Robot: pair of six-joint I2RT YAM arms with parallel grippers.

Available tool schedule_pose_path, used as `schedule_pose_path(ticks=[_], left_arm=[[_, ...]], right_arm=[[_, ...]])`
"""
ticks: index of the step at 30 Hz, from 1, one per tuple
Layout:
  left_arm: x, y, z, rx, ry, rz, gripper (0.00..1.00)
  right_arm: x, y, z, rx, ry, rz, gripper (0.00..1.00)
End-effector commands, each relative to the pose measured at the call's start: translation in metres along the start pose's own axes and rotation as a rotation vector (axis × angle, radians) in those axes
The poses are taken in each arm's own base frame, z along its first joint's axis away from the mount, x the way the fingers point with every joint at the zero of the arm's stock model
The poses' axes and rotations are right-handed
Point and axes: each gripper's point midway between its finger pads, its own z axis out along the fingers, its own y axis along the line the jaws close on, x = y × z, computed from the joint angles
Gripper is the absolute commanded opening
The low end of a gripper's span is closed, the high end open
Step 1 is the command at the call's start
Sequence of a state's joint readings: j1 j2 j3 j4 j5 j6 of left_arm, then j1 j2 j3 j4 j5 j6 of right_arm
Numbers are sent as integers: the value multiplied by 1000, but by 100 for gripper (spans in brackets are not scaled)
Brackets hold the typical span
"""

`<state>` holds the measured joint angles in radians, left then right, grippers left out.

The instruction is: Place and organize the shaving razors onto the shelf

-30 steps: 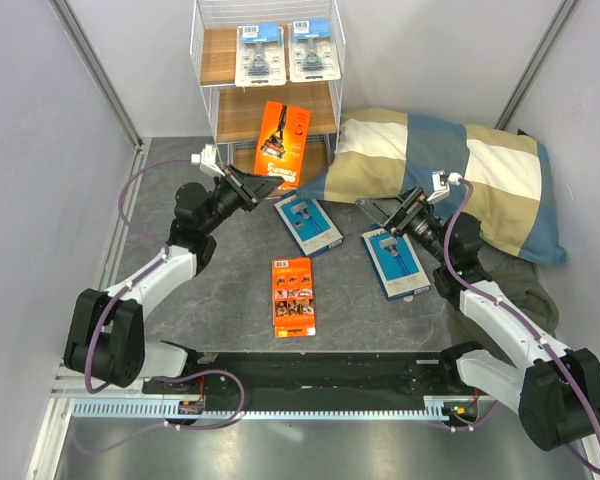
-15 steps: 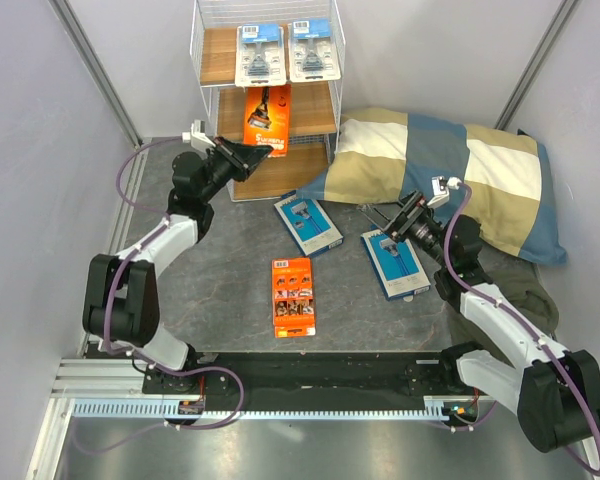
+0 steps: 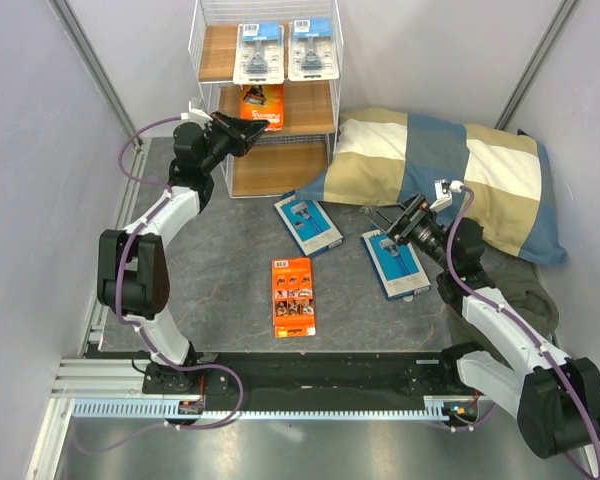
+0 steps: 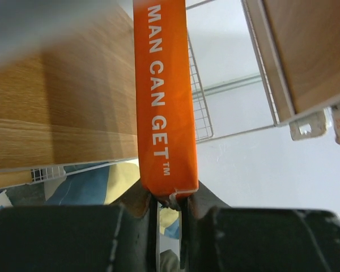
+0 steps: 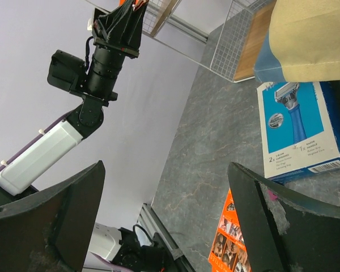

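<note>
The shelf (image 3: 310, 110) stands at the back with two clear blister packs (image 3: 259, 52) (image 3: 313, 48) on its top tier. My left gripper (image 3: 261, 118) is shut on an orange razor pack (image 3: 263, 104), held inside the middle tier; the left wrist view shows the pack (image 4: 163, 107) edge-on between the fingertips (image 4: 198, 195). A second orange pack (image 3: 293, 296) and two blue boxes (image 3: 307, 224) (image 3: 395, 263) lie flat on the table. My right gripper (image 3: 378, 222) is open and empty above the right blue box, with the left blue box (image 5: 303, 129) in its wrist view.
A blue-and-beige checked pillow (image 3: 450, 175) lies right of the shelf, on a dark cloth (image 3: 525, 285). Grey walls close in both sides. The shelf's bottom tier (image 3: 280, 170) holds nothing.
My left arm has carried the orange pack up and back, from in front of the bottom tier into the middle tier. The right arm has barely moved.
</note>
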<state>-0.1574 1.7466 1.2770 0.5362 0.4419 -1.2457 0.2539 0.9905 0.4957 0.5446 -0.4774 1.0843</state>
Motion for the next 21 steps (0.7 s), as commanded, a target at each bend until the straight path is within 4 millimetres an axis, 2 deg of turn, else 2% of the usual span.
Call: schedule_pose_path(ticks=[1, 5, 8, 12, 15, 21], left_arm=[[-7, -4, 8, -14, -22, -71, 8], [-5, 3, 10, -30, -15, -80, 11], [-2, 7, 11, -39, -8, -81, 21], [-3, 10, 9, -62, -9, -56, 46], [-1, 10, 8, -69, 1, -44, 56], [11, 15, 3, -90, 57, -36, 65]], right_arm=[[0, 2, -5, -16, -3, -24, 98], [1, 0, -6, -10, -2, -24, 98], [2, -2, -6, -5, 0, -21, 98], [4, -4, -7, 0, 2, -15, 98], [4, -5, -8, 1, -1, -12, 98], [5, -7, -9, 7, 1, -8, 98]])
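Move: The left hand holds the orange razor pack by its near end; the spot for the pack on the middle shelf lies about 10 cm straight ahead and some 5 cm below the hand. Of the two clear razor packs on the top shelf, one is about 9 cm ahead, level sideways, and the other equally far ahead and 11 cm right, both roughly 14 cm higher. From the right hand that middle-shelf spot is about 30 cm ahead, 25 cm left, at about its height. The left arm lowers the orange pack, still pinched at its near end and reaching in under the top shelf, about 3.5 cm down onto the middle shelf, easing about 1 cm forward while the fingers tip down by some 10 degrees. As the descent slows to a creep, the fingers open from nearly shut to roughly two thirds wide and let go of the pack, and the hand stays at the shelf's front edge with the fingers spread about the pack's near end. ##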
